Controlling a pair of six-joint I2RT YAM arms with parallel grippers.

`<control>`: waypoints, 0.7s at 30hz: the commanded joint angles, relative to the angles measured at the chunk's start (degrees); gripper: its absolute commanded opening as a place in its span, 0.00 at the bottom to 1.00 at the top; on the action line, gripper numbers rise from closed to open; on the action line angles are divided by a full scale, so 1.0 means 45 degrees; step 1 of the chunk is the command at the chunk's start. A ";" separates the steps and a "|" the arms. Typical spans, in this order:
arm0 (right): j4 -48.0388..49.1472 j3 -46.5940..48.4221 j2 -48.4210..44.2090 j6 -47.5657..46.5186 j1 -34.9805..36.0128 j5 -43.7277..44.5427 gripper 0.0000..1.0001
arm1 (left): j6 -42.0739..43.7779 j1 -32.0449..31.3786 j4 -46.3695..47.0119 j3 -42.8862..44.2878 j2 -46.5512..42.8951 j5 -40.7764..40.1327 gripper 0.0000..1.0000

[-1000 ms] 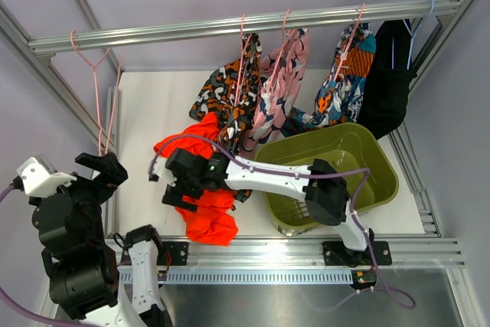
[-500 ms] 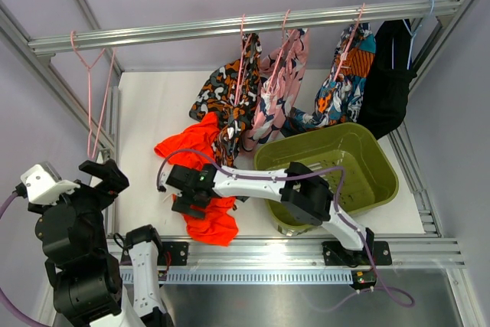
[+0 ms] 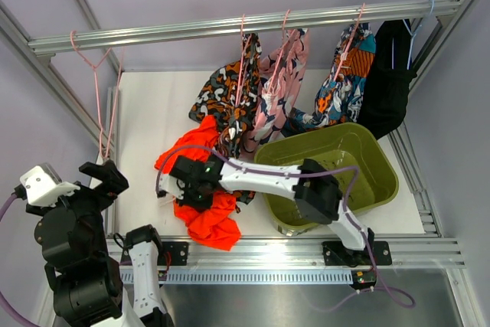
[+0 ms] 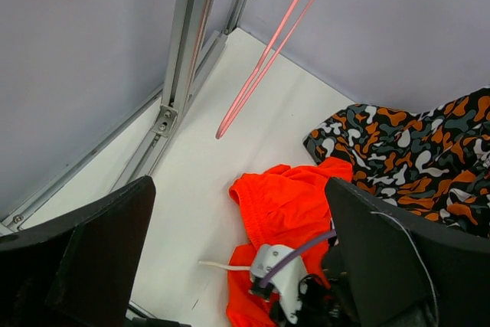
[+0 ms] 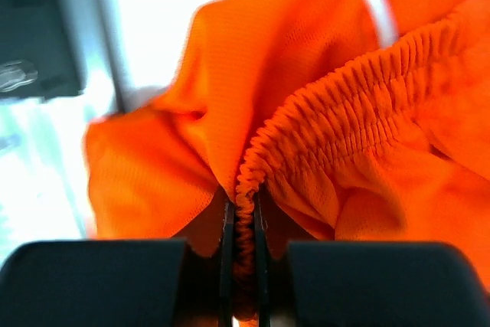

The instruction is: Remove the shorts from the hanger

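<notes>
The orange-red shorts (image 3: 208,223) lie crumpled on the white table, off the hanger. My right gripper (image 3: 184,195) is down on them and shut on a fold of the gathered waistband (image 5: 243,189), which is pinched between its fingers (image 5: 243,212). In the left wrist view the shorts (image 4: 295,201) show below my left gripper (image 4: 241,254). The thin pale-pink hanger (image 3: 99,89) hangs bare from the rail at far left, and its lower end (image 4: 256,74) dangles above the table. My left gripper (image 3: 103,178) is open beside it, holding nothing.
A green tub (image 3: 383,160) stands at the right of the table. On the rail (image 3: 153,34) hang a black-orange-white patterned garment (image 3: 226,93), a pink floral one (image 3: 279,82), another patterned one (image 3: 348,74) and a black one (image 3: 390,74). Aluminium frame posts (image 4: 184,59) line the left side.
My right gripper has gone from open to shut on the shorts' waistband and has shifted slightly on the fabric. My left arm has hardly moved, still open.
</notes>
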 commanded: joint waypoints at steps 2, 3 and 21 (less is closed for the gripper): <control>-0.0105 0.1059 -0.3791 -0.1409 -0.1038 -0.3708 0.00 | 0.0325 -0.0020 0.0872 0.0435 -0.0171 0.0087 0.99; -0.0182 0.1428 -0.4084 -0.1506 -0.1195 -0.4103 0.00 | 0.0326 -0.0020 0.0910 0.0513 -0.0170 0.0067 0.99; 0.1324 0.4628 -0.9517 -0.0649 -0.4163 -0.5592 0.00 | -0.0747 -0.0020 0.2238 -0.1261 -0.0521 0.1043 0.99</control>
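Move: The orange shorts are already pinched by the waistband in the right hand, their heap centred about 3 cm right, 2 cm ahead and 3 cm below it. The green basket lies roughly 37 cm to the right, 7 cm ahead and 2 cm higher; the camouflage shorts hang about 20 cm ahead, 11 cm right and 10 cm up. From the left hand the basket is some 49 cm right, 11 cm ahead and 31 cm below. The orange shorts are swept up off the table by their waistband: the right hand keeps its pinch and climbs fast, about 45 cm, at first straight up and then also drifting some 11 cm to the right. On the way the wrist rolls around by roughly 60 degrees, so the fingers go from pointing steeply down to pointing level to the left. ##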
